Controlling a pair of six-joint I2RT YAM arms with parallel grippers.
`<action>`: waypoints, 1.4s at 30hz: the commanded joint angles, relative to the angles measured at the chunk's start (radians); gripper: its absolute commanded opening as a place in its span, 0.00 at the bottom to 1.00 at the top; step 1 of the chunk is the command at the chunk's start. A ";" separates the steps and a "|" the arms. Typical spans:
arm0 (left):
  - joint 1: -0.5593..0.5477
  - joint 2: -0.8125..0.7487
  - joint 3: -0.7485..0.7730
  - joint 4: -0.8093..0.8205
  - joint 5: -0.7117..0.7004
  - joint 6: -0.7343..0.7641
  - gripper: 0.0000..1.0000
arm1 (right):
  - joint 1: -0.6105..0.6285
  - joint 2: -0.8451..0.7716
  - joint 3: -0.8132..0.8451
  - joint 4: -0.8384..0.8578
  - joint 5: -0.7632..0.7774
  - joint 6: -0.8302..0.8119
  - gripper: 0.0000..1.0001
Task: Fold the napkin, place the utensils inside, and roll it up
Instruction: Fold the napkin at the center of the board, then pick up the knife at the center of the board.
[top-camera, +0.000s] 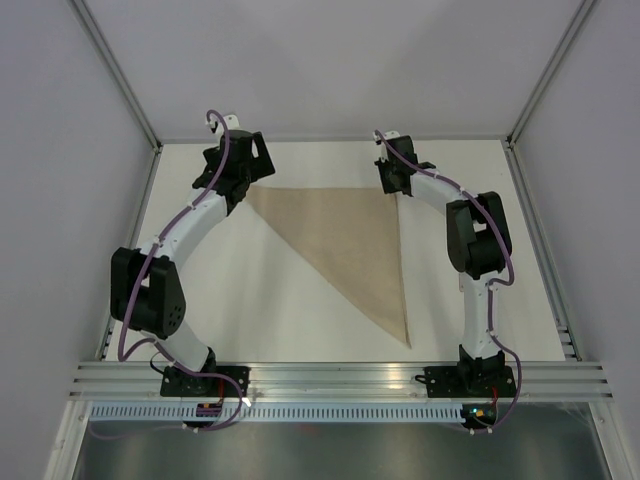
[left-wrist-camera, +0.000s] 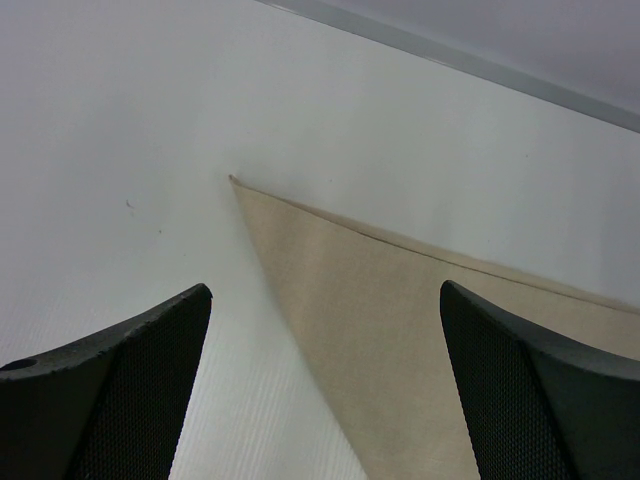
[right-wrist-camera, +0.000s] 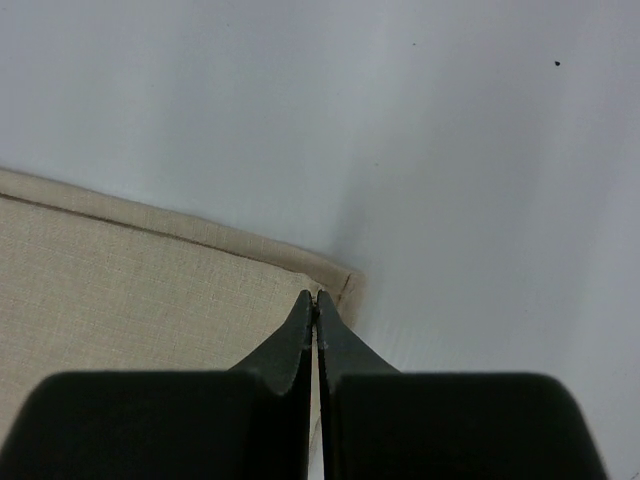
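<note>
The tan napkin (top-camera: 345, 240) lies flat on the white table (top-camera: 250, 310), folded into a triangle with its long point toward the near edge. My left gripper (top-camera: 243, 188) hovers open at the far left corner; in the left wrist view its fingers (left-wrist-camera: 150, 370) straddle the napkin (left-wrist-camera: 400, 330) edge, gripper (left-wrist-camera: 325, 288) empty. My right gripper (top-camera: 396, 186) is shut at the far right corner. In the right wrist view its closed tips (right-wrist-camera: 316, 296) sit right over the napkin (right-wrist-camera: 130, 290) corner, and no cloth shows between them. The utensils are mostly hidden under my right arm, to the right of the napkin.
An aluminium rail (top-camera: 340, 375) runs along the near edge with both arm bases on it. Grey enclosure walls and frame posts (top-camera: 120, 80) bound the table on the left, right and back.
</note>
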 joint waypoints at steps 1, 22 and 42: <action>0.007 0.017 0.024 0.025 0.013 -0.030 1.00 | -0.016 0.026 0.051 0.019 0.050 -0.012 0.01; 0.012 -0.052 -0.108 0.132 0.126 -0.065 1.00 | -0.217 -0.201 0.082 -0.257 -0.188 -0.117 0.43; 0.012 -0.198 -0.277 0.263 0.360 -0.106 1.00 | -0.508 -0.685 -0.612 -0.492 -0.271 -0.202 0.51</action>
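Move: The napkin's folded-over corner is already in the right fingers; the far-right corner it is being laid on sits about 2 cm ahead of that hand, 2 cm to its right and 3 cm below. At that same table height, the knife's middle is some 16 cm back and 16 cm right of the right hand, and the napkin's near corner some 41 cm back and 1 cm right. From the left hand, the far-right corner is about 10 cm ahead, 37 cm right and 18 cm below. The folded corner is lowered about 2 cm, easing right, onto the far-right corner, and the right fingers open about halfway to let go. That hand then lifts about 10 cm and sweeps back and right towards the knife, swinging slightly too far right before returning and sinking, to stop low by its handle, fingers tipped some 25 degrees further down. The empty, open left hand dips, then drifts about 5 cm right and slightly less back, turning clockwise. ##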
